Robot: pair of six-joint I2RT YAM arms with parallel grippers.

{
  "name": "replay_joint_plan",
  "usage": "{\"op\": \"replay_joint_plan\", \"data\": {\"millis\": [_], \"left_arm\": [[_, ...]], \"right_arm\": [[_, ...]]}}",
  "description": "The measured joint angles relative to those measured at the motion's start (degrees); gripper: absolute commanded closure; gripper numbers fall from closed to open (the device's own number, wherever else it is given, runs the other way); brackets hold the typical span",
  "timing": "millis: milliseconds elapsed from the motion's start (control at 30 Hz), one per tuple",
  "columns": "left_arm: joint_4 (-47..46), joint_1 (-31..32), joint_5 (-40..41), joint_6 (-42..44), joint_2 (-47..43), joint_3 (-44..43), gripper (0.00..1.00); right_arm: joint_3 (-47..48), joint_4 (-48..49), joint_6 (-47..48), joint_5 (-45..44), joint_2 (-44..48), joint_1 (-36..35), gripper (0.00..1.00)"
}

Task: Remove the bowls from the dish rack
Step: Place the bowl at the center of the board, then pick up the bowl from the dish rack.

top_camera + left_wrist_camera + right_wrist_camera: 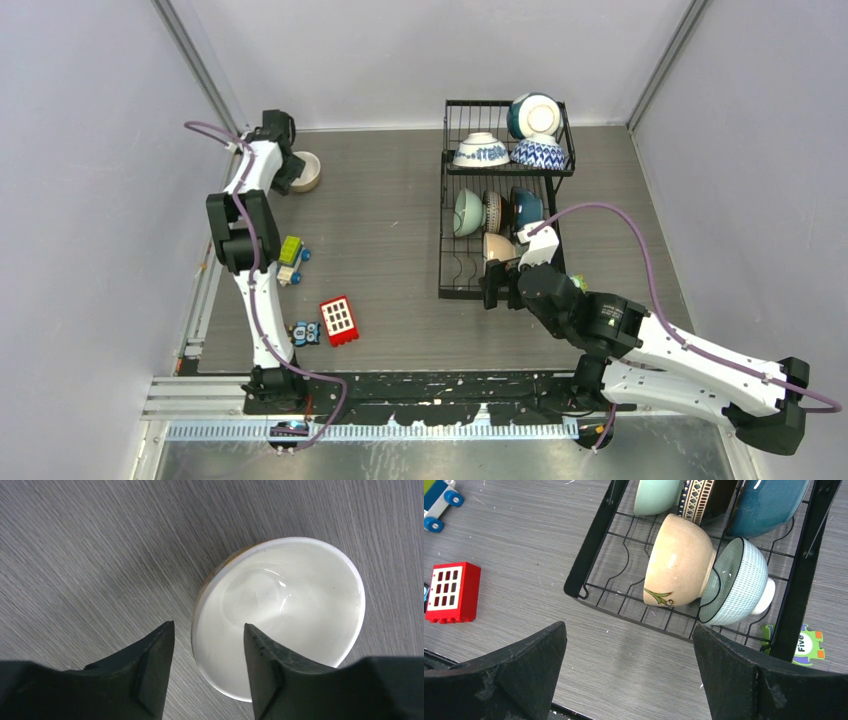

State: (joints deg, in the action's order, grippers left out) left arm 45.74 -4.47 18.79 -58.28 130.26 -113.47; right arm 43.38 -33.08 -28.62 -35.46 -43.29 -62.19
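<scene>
A cream bowl (305, 170) (280, 610) stands upright on the table at the far left. My left gripper (291, 172) (208, 626) hangs over it, open, one finger on each side of the near rim and neither touching. The black wire dish rack (447, 262) (591, 550) holds the other bowls. Three are in the upper basket, among them a blue-and-white one (480, 150). On the lower tier are a pale green bowl (656, 495), a brown patterned one (704, 497), a dark teal one (769, 505), a cream one (679, 560) and a gridded one (734, 582). My right gripper (494, 285) (629, 630) is wide open before the rack's near edge, holding nothing.
A red block (338, 320) (451, 592), a toy truck (291, 258) and a small blue toy (305, 333) lie on the table between the arms. A puzzle piece marked "Five" (806, 645) lies by the rack's right side. Grey walls close in the table.
</scene>
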Motion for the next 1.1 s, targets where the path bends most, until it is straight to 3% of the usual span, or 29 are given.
{"op": "replay_joint_plan", "data": {"millis": [233, 533, 933, 1100], "left_arm": [[-0.02, 0.07, -1.77, 0.26, -3.67, 0.15, 0.24], [-1.44, 2.84, -4.02, 2.12, -21.73, 8.55, 0.09], [-7.08, 22.8, -8.92, 15.56, -51.17, 35.17, 0.08], [-9.27, 26.84, -11.56, 20.17, -61.0, 43.85, 0.09]], "right_arm": [[0.61, -0.02, 0.22, -0.07, 0.02, 0.0, 0.0], [3.19, -0.33, 0.72, -0.52, 0.94, 0.0, 0.0], [9.66, -1.7, 0.52, -2.58, -1.4, 0.0, 0.0], [9.66, 1.88, 2.4, -2.71, -4.26, 0.0, 0.0]]}}
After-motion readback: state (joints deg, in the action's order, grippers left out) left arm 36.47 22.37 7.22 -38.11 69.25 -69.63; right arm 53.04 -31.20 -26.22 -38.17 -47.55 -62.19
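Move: The beige bowl still in the rack's front row is what I go for next: from my left hand about 23 cm back, 49 cm right and nearly level. The beige bowl just set down has its middle some 4 cm ahead and 3 cm right of that hand, 2 cm lower; the toy truck lies 21 cm back, 4 cm right. From my right hand the rack's beige bowl is 12 cm ahead, straight on, 13 cm down; the light-green bowl stands 12 cm beyond it and 6 cm left. I finish opening my left fingers and lift them clear of the set-down bowl's rim, straight up about 18 cm, then swing back and right, some 20 cm each way, towards the rack, turning the hand clockwise and tipping its fingers up. Meanwhile my open right hand rises 6 cm at the rack's front, then eases slightly forward and left. ##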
